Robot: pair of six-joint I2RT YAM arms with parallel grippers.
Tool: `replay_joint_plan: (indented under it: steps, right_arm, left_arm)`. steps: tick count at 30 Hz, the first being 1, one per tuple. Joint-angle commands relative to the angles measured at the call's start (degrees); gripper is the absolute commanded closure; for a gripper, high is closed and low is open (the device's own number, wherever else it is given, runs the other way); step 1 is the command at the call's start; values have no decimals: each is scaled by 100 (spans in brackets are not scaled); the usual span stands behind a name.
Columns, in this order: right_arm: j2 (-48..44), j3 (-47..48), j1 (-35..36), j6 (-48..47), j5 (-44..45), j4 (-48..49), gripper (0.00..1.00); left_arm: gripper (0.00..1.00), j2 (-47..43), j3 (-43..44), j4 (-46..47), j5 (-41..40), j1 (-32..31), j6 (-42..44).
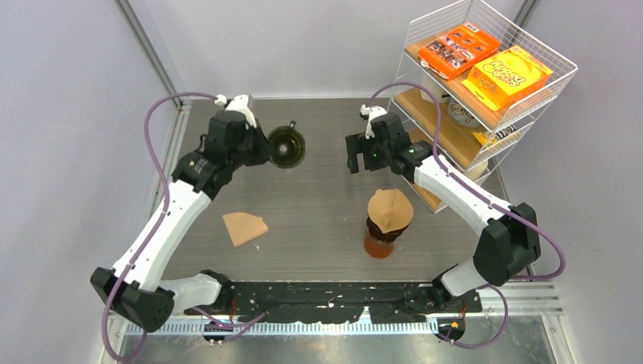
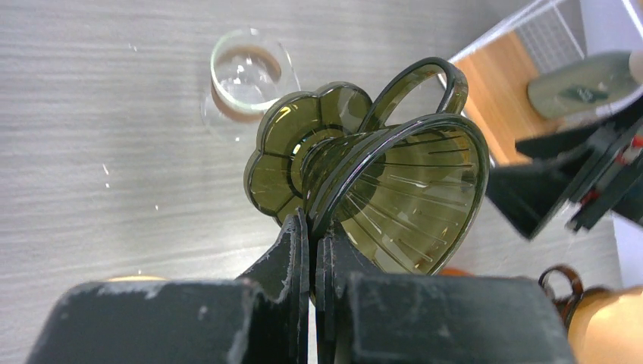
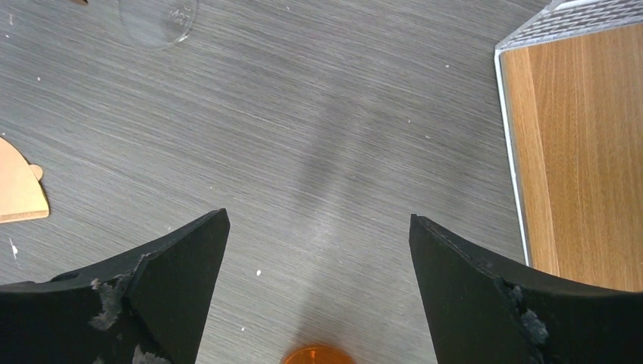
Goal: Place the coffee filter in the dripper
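A dark green see-through dripper (image 1: pixel 286 145) hangs above the far left of the table, tipped, with my left gripper (image 2: pixel 313 227) shut on its rim (image 2: pixel 394 189). A flat brown coffee filter (image 1: pixel 244 227) lies on the table nearer the front, and its edge (image 3: pixel 19 189) shows in the right wrist view. A second brown filter (image 1: pixel 390 210) sits on a dark holder over an orange base (image 1: pixel 377 246). My right gripper (image 1: pixel 362 155) hovers open and empty over bare table (image 3: pixel 318 224), to the right of the dripper.
A small clear glass (image 2: pixel 246 76) stands on the table below the dripper. A white wire shelf (image 1: pixel 485 83) with wooden boards (image 3: pixel 576 152) and orange boxes (image 1: pixel 506 76) fills the far right, close to my right arm.
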Motion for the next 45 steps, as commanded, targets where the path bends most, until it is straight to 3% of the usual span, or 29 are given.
replay_joint_plan:
  steps: [1, 8, 22, 45]
  right_arm:
    - [-19, 200, -46, -113, 47, -81, 4]
    - [-31, 172, -76, -88, 244, -157, 5]
    - [10, 161, -77, -43, 358, -168, 5]
    - [45, 127, -77, -76, 511, -205, 5]
  left_arm:
    - [100, 664, 874, 27, 312, 361, -27]
    - [100, 1935, 2644, -834, 980, 961, 1]
    - [100, 3580, 4387, -2194, 1389, 1348, -241]
    - [97, 4014, 4168, -2035, 1535, 1479, -360]
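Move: The green dripper is already pinched by its rim in the left hand. The glass cup stands about 18 cm straight ahead of that hand and some 24 cm below. The paper filters lie about 5 cm back and 8 cm left of the hand, on the table; the brown dripper with its filter is roughly 13 cm back and 29 cm right. From the right hand the cup is about 13 cm ahead, 23 cm left. Keeping its pinch on the green dripper's rim, the left hand carries it forward about 12 cm towards the glass cup, rising slightly at first. It then sinks some 6 cm while the wrist tips the fingers more steeply down by a good 20 degrees, and holds there, still well above the cup. ##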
